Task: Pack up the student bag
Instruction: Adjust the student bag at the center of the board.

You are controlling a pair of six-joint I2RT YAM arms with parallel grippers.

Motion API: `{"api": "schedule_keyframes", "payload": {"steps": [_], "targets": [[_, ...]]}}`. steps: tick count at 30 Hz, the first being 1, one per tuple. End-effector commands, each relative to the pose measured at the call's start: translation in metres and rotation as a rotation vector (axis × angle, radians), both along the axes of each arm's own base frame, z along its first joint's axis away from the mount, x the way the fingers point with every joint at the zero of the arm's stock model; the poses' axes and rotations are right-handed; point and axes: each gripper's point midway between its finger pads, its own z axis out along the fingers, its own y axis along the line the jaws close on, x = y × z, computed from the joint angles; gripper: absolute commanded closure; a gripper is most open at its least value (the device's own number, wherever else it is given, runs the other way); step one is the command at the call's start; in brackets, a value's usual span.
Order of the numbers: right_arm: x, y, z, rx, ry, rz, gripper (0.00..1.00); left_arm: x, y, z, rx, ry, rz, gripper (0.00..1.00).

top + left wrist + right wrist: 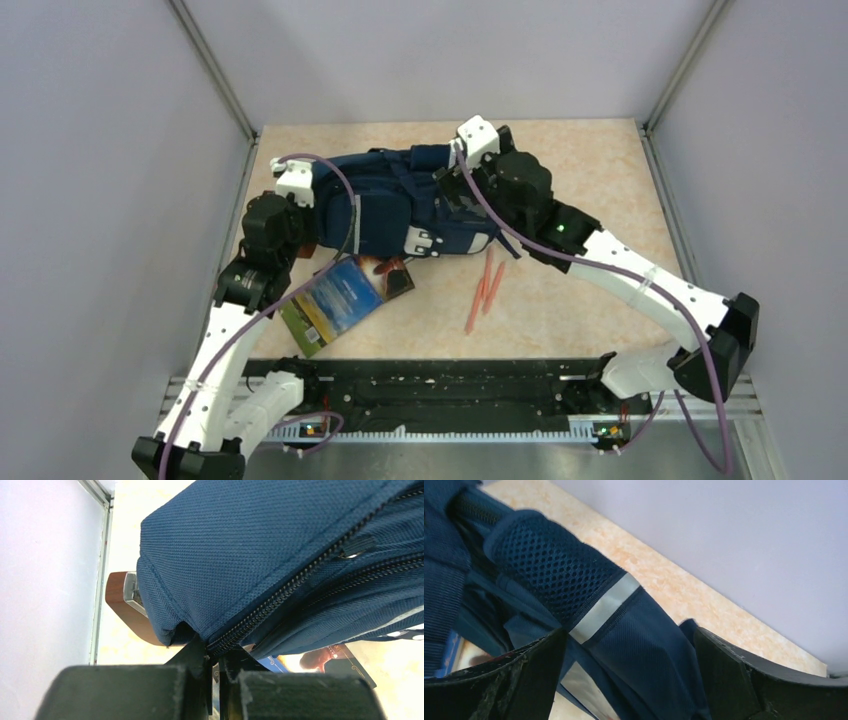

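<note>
The student bag (395,200) is a navy backpack lying on its side across the middle of the table. My left gripper (312,215) is at its left end; in the left wrist view the gripper (215,660) is shut on the bag's zip seam (280,597). My right gripper (452,190) is at the bag's right end. In the right wrist view it (629,680) is open wide, and a padded mesh strap (549,575) with a grey reflective strip (604,607) lies between its fingers.
A book (345,295) with a blue and green cover lies in front of the bag. Three orange-red pencils (485,285) lie to its right. A brown wooden-edged object (125,605) pokes out under the bag's left end. Walls close in both sides.
</note>
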Motion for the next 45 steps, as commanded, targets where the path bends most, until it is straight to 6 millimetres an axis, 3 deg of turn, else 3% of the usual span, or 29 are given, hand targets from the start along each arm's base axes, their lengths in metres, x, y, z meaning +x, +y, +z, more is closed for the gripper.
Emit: {"api": "schedule_keyframes", "payload": {"steps": [1, 4, 9, 12, 16, 22, 25, 27, 29, 35, 40, 45], "targets": [[-0.009, -0.032, 0.073, 0.25, -0.141, -0.079, 0.04, 0.003, 0.003, 0.027, -0.06, -0.069, 0.034, 1.0], [-0.009, -0.05, 0.075, 0.322, -0.107, -0.099, 0.04, 0.004, 0.005, 0.023, -0.061, -0.048, 0.047, 1.0], [-0.015, -0.075, 0.047, 0.413, -0.054, -0.113, 0.03, 0.002, 0.006, 0.028, -0.071, -0.081, 0.046, 1.0], [-0.023, -0.083, 0.027, 0.466, -0.012, -0.077, 0.03, 0.003, 0.006, 0.023, -0.066, -0.057, 0.049, 1.0], [-0.032, -0.084, 0.021, 0.467, -0.014, -0.017, 0.06, 0.005, -0.003, 0.023, -0.085, -0.052, 0.004, 1.0], [-0.028, -0.075, 0.02, 0.432, -0.028, 0.026, 0.25, -0.004, -0.014, 0.035, -0.109, -0.124, -0.075, 1.0], [-0.022, -0.068, 0.015, 0.4, -0.03, 0.045, 0.53, -0.009, -0.023, 0.041, -0.12, -0.152, -0.134, 1.0], [-0.018, -0.065, 0.02, 0.388, -0.043, 0.052, 0.81, -0.012, -0.031, 0.048, -0.13, -0.176, -0.18, 1.0], [-0.016, -0.064, 0.034, 0.391, -0.056, 0.051, 1.0, -0.016, -0.036, 0.059, -0.14, -0.204, -0.216, 1.0], [-0.025, -0.076, 0.091, 0.327, -0.145, 0.058, 1.0, -0.033, -0.049, 0.089, -0.201, -0.226, -0.293, 1.0], [-0.039, -0.083, 0.105, 0.268, -0.103, 0.073, 1.0, -0.05, -0.066, 0.095, -0.3, -0.164, -0.368, 1.0], [-0.044, -0.092, 0.104, 0.26, -0.069, 0.041, 1.0, -0.071, -0.092, 0.089, -0.367, -0.065, -0.512, 1.0]]}}
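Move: The student bag's upper right edge, where the right hand will shut, lies about 6 cm to its right, 2 cm back and slightly lower. The bag's middle is some 10 cm left of that hand and 17 cm down. Pink pencils lie about 4 cm right, 7 cm back, on the table. For the left hand, already pinching the bag's left end, the upper right edge is about 30 cm right and 5 cm ahead, slightly higher. Right hand goes right 6 cm, pinches the bag's right edge and lifts 7 cm; left, still gripping, draws right. ##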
